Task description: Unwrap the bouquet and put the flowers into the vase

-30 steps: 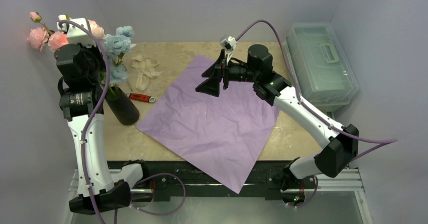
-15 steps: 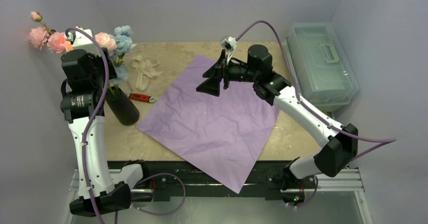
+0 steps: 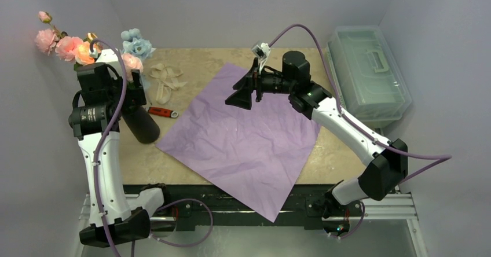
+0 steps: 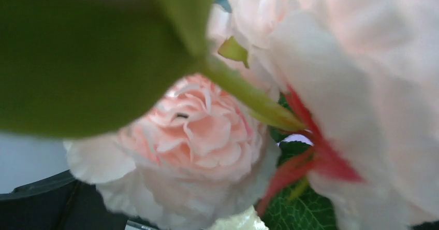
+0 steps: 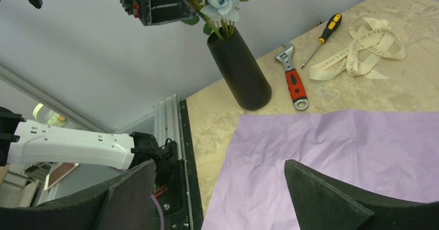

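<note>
The flowers [image 3: 68, 46] stand with their stems in the dark vase [image 3: 142, 127] at the table's left edge, pink and peach heads leaning left and a blue head [image 3: 136, 45] to the right. My left gripper [image 3: 113, 74] hovers among the heads above the vase and looks open. One of its fingers [image 5: 165, 4] stands beside the stems over the vase [image 5: 240, 72]. A pink bloom [image 4: 196, 131] fills the left wrist view and hides most of the fingers. My right gripper [image 3: 242, 92] hangs open and empty over the unfolded lilac paper [image 3: 243, 135]. No wrapped bouquet is in view.
A cream ribbon [image 3: 165, 80] lies behind the vase, a red-handled wrench [image 5: 293, 80] and a screwdriver [image 5: 323, 30] beside it. A clear lidded box [image 3: 367, 72] stands at the back right. The paper [image 5: 336, 152] overhangs the table's near edge.
My left gripper has spread its jaws and drawn back toward the near side. The flower heads have shifted and still crowd close around it. The right arm has barely moved.
</note>
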You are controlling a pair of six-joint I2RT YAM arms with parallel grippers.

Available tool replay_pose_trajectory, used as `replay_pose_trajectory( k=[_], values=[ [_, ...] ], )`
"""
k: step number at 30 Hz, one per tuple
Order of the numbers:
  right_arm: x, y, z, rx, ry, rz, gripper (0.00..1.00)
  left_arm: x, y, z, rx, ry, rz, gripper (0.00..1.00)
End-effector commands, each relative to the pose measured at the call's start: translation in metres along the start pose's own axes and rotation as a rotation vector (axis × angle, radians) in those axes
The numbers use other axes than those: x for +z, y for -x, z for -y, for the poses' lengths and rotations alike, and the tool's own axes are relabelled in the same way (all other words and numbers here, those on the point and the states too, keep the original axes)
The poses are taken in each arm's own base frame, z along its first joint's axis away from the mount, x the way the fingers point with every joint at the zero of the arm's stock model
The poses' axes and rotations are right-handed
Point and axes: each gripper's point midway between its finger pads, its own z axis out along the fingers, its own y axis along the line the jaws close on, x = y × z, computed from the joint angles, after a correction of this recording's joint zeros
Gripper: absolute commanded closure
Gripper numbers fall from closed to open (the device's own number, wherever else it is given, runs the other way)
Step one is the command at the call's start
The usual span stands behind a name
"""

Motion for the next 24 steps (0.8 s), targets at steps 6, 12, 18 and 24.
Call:
replay_pose_trajectory(
  k=[6,12,18,24],
  values=[
    [-0.001,-0.007,0.006,0.011,-0.004,-0.025,0.02,-0.03,-0.027,0.006,0.177,-0.107,-0.109,0.0],
    [0.003,-0.01,0.01,0.02,0.0,-0.035,0.02,-0.044,-0.045,0.005,0.241,-0.128,-0.131,0.0],
    [0.004,-0.014,0.013,0.03,-0.006,-0.043,0.02,-0.061,-0.046,-0.011,0.259,-0.035,-0.051,0.0],
    [0.005,-0.018,0.015,0.038,-0.009,-0.051,0.02,-0.079,-0.031,-0.014,0.267,-0.019,0.053,0.0]
  ],
)
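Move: The vase holding the flowers stands almost under the left hand, about 3 cm ahead and 1 cm right, its middle some 22 cm down. A pale pink bloom sits roughly 6 cm ahead and 5 cm right at hand height. The wrench lies on the table about 11 cm ahead and 7 cm right of the left hand. From the right hand the vase is some 36 cm left and 3 cm ahead, 22 cm lower. Close among the blooms, with a pale pink one by its right finger, the left hand backs out of the flowers towards its base by about 8 cm, drifting slightly right. Its fingers stay wide open; it dips a couple of centimetres, then regains part of that, tipping a little down and turning about 10 degrees clockwise. The right hand, also open, sinks some 2.5 cm over the purple paper. ##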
